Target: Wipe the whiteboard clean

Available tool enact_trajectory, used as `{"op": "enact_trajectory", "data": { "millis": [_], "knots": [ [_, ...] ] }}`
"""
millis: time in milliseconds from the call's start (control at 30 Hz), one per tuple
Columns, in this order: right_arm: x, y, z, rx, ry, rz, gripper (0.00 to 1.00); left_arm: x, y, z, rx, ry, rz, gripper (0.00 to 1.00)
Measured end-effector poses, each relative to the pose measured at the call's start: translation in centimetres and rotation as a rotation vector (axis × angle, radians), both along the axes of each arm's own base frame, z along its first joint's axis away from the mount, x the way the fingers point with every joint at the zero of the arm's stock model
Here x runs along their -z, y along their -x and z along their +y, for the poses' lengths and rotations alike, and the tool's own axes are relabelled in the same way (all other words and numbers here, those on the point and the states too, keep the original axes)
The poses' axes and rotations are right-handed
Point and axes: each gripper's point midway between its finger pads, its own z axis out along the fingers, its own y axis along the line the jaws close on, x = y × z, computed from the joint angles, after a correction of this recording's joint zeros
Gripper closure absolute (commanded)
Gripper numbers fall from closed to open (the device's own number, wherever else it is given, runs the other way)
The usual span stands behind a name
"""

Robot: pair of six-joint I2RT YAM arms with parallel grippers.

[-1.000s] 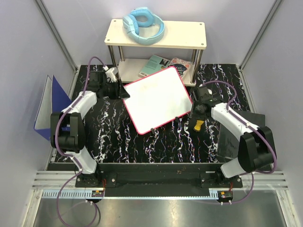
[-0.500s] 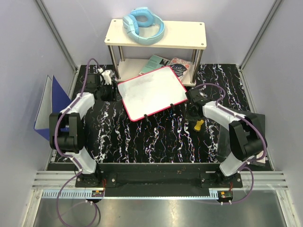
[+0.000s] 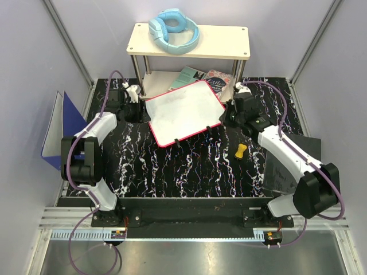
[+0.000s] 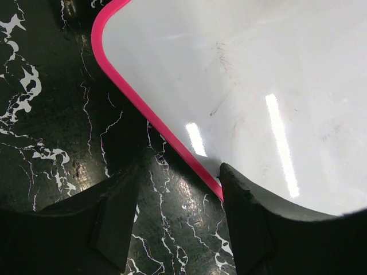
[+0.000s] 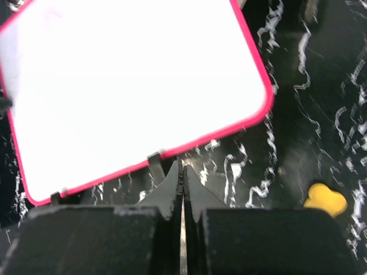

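The whiteboard (image 3: 184, 112), white with a pink rim, stands tilted on the black marbled table, its far edge raised at the front of the shelf. In the left wrist view the whiteboard (image 4: 258, 86) shows only faint smudges. My left gripper (image 3: 136, 107) is at the board's left edge, open (image 4: 180, 229). One of its fingers (image 4: 246, 223) overlaps the rim and the other is over the table. My right gripper (image 3: 227, 119) hovers by the board's near right corner, shut (image 5: 182, 172) with nothing in it, just short of the whiteboard (image 5: 132, 86).
A small yellow object (image 3: 241, 150) (image 5: 325, 199) lies on the table right of the board. Blue headphones (image 3: 174, 30) sit on the cream shelf (image 3: 223, 43), with books (image 3: 200, 77) beneath. A blue folder (image 3: 57, 123) stands at left and a dark grey pad (image 3: 281, 172) lies at right.
The board shifted further back, still at a tilt. My right gripper shut and moved from above the yellow object to the board's right corner. The left gripper opened wider.
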Motion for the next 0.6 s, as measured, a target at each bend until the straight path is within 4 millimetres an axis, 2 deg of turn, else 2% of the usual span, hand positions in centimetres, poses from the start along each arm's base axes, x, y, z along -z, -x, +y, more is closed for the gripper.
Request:
{"op": "enact_trajectory", "data": {
  "millis": [67, 133, 200, 333, 500, 600],
  "knots": [
    [-0.1, -0.6, 1.0, -0.026, -0.016, -0.007, 1.0, 0.0, 0.0, -0.1, 0.002, 0.0, 0.0, 0.39],
    [0.8, -1.1, 2.2, -0.057, -0.022, 0.01, 1.0, 0.0, 0.0, -0.1, 0.003, 0.0, -0.001, 0.39],
    [2.5, -1.3, 3.4, -0.092, -0.022, 0.046, 1.0, 0.0, 0.0, -0.2, 0.004, -0.001, -0.001, 0.39],
    [6.1, -1.2, 4.7, -0.13, -0.008, 0.129, 1.0, 0.0, 0.1, -0.5, 0.011, -0.002, -0.003, 0.39],
    [6.3, -1.5, 5.0, -0.136, -0.008, 0.137, 1.0, -0.5, 0.1, -1.0, 0.026, -0.011, -0.021, 0.38],
    [6.3, -1.3, 5.3, -0.144, -0.01, 0.136, 1.0, -0.2, 0.3, -1.2, 0.03, -0.018, -0.016, 0.32]
  ]
}}
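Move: The right hand, already shut and empty, hovers off the whiteboard's near right corner. The near edge by the board's right foot lies about 5 cm to its left, 1 cm ahead and 7 cm below. The left foot is about 16 cm left and 4 cm back; the yellow eraser is roughly 8 cm back, 6 cm right and 16 cm down. From the left hand, at the board's left edge, the right-foot spot lies some 22 cm right and 3 cm back. The right hand sinks about 6 cm while swinging some 5 cm left and a touch forward, the sideways part leading, and eases to a stop with its shut fingertips at the whiteboard's near edge by the right foot, seeming to touch just inside the pink rim. Its wrist tips down and turns counter-clockwise by some 10 degrees, while the left hand, fingers still part open, shifts about 1 cm right with one fingertip staying at the board's left edge. ##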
